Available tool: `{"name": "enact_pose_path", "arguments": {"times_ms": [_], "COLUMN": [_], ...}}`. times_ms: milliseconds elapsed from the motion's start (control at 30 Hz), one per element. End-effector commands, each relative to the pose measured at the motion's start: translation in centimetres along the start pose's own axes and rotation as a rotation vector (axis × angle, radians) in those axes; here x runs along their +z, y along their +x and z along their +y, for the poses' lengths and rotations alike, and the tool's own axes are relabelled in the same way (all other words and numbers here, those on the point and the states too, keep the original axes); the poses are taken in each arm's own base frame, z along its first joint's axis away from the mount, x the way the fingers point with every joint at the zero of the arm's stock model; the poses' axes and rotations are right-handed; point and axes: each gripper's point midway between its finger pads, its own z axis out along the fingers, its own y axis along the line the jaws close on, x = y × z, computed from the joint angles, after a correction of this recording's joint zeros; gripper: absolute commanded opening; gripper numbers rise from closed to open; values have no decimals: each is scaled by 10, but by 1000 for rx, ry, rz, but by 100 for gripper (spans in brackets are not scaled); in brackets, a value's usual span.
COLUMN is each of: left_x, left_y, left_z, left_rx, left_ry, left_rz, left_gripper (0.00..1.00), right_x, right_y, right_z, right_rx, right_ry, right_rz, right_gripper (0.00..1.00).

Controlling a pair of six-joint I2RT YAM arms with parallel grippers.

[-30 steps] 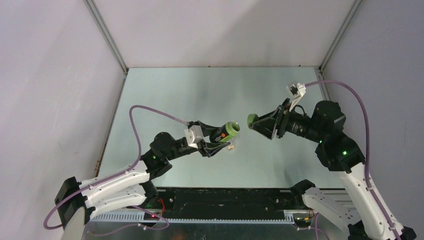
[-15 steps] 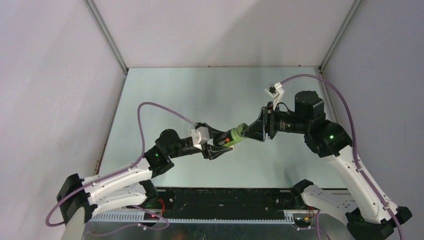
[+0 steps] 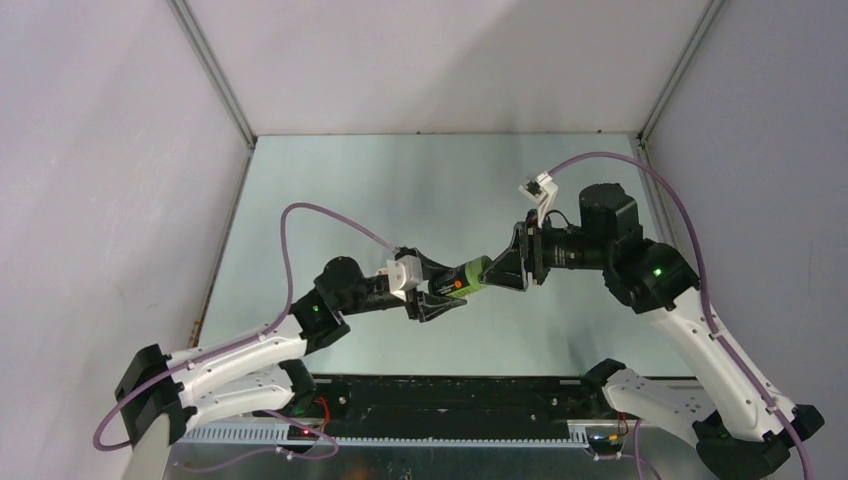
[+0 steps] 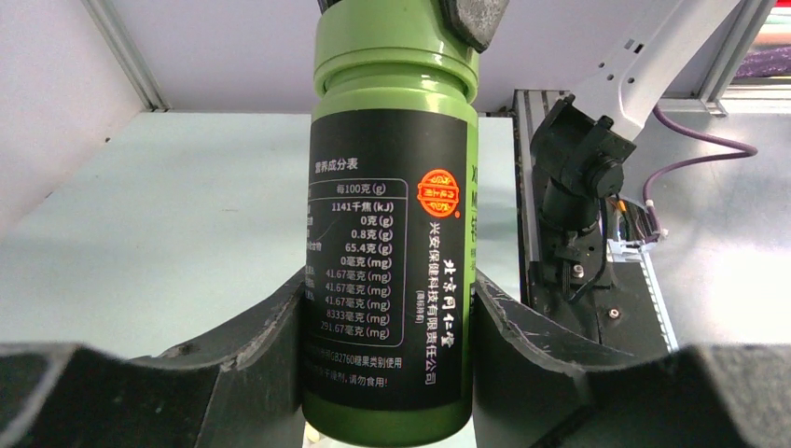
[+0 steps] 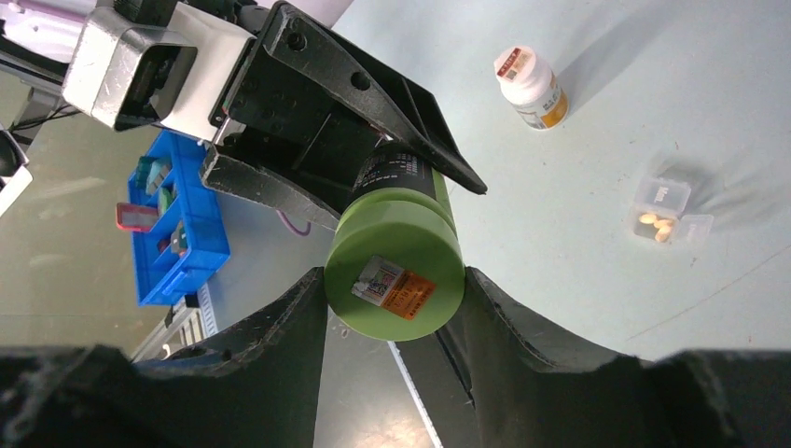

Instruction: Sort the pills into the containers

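Observation:
My left gripper (image 3: pixel 452 285) (image 4: pixel 390 289) is shut on the body of a green bottle (image 3: pixel 462 276) (image 4: pixel 392 187) with a black label, held lying sideways above the table. The bottle's green cap (image 5: pixel 395 275) (image 4: pixel 396 47) sits at its mouth, and my right gripper (image 3: pixel 494 270) (image 5: pixel 393 277) is shut on that cap, one finger on each side. The containers, a small translucent pill box (image 5: pixel 667 210), lie on the table with yellow pills (image 5: pixel 656 222) in one compartment. The top view hides the box under the arms.
A small white bottle (image 5: pixel 530 86) with a yellow label stands on the table beyond the pill box. A blue bin (image 5: pixel 177 219) of small parts sits off the table. The grey table (image 3: pixel 400 190) is walled on three sides.
My right gripper carried the green cap leftward onto the bottle's mouth. My left gripper lowered the bottle slightly and levelled it toward the cap. Both grips stayed as they were.

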Motion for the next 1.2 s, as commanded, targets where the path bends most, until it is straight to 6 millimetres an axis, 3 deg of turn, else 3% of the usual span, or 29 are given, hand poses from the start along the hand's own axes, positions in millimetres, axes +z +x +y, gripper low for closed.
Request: {"name": "enact_pose_path", "arguments": {"times_ms": [0,367,533,867,1167], "left_x": [5,6,8,14,17], "left_y": [-38,-49,-57,-42,-34], "left_z": [-1,-11,-8,1,4], "left_rx": [69,63,58,103,104], "left_ry": [35,96,78,59,49], "left_rz": [-86,-113,-159,-88,-88], "left_gripper": [0,0,0,0,0], "right_x": [-3,4,15,36,45], "right_y": [-7,10,20,40,33], "right_z": [6,10,3,-27,-26], "right_rx": [-46,-78,23,252,404], "right_ry": [-6,-39,-2,258,318], "right_rz": [-6,45,10,-16,-118], "right_gripper": [38,38,37,36,37]}}
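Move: My left hand holds the open green bottle. Its cap, in my right fingers, is already at the mouth: from my left hand about 6 cm right, 2 cm ahead, 5 cm higher. From my right hand the bottle lies some 6 cm left, 2 cm back, 5 cm lower. On the table, counted from my left hand, the pillbox is about 5 cm ahead, 3 cm right, 25 cm below; the white bottle 2 cm ahead, 9 cm left, 22 cm below. I twist the green cap clockwise against the bottle's mouth, viewed from the cap end, turning my right hand some 25 degrees and easing it a little left towards the bottle. Both my hands sink together about 5 cm, slowly first and faster later; my left keeps its grip on the body and tilts some 10 degrees. ##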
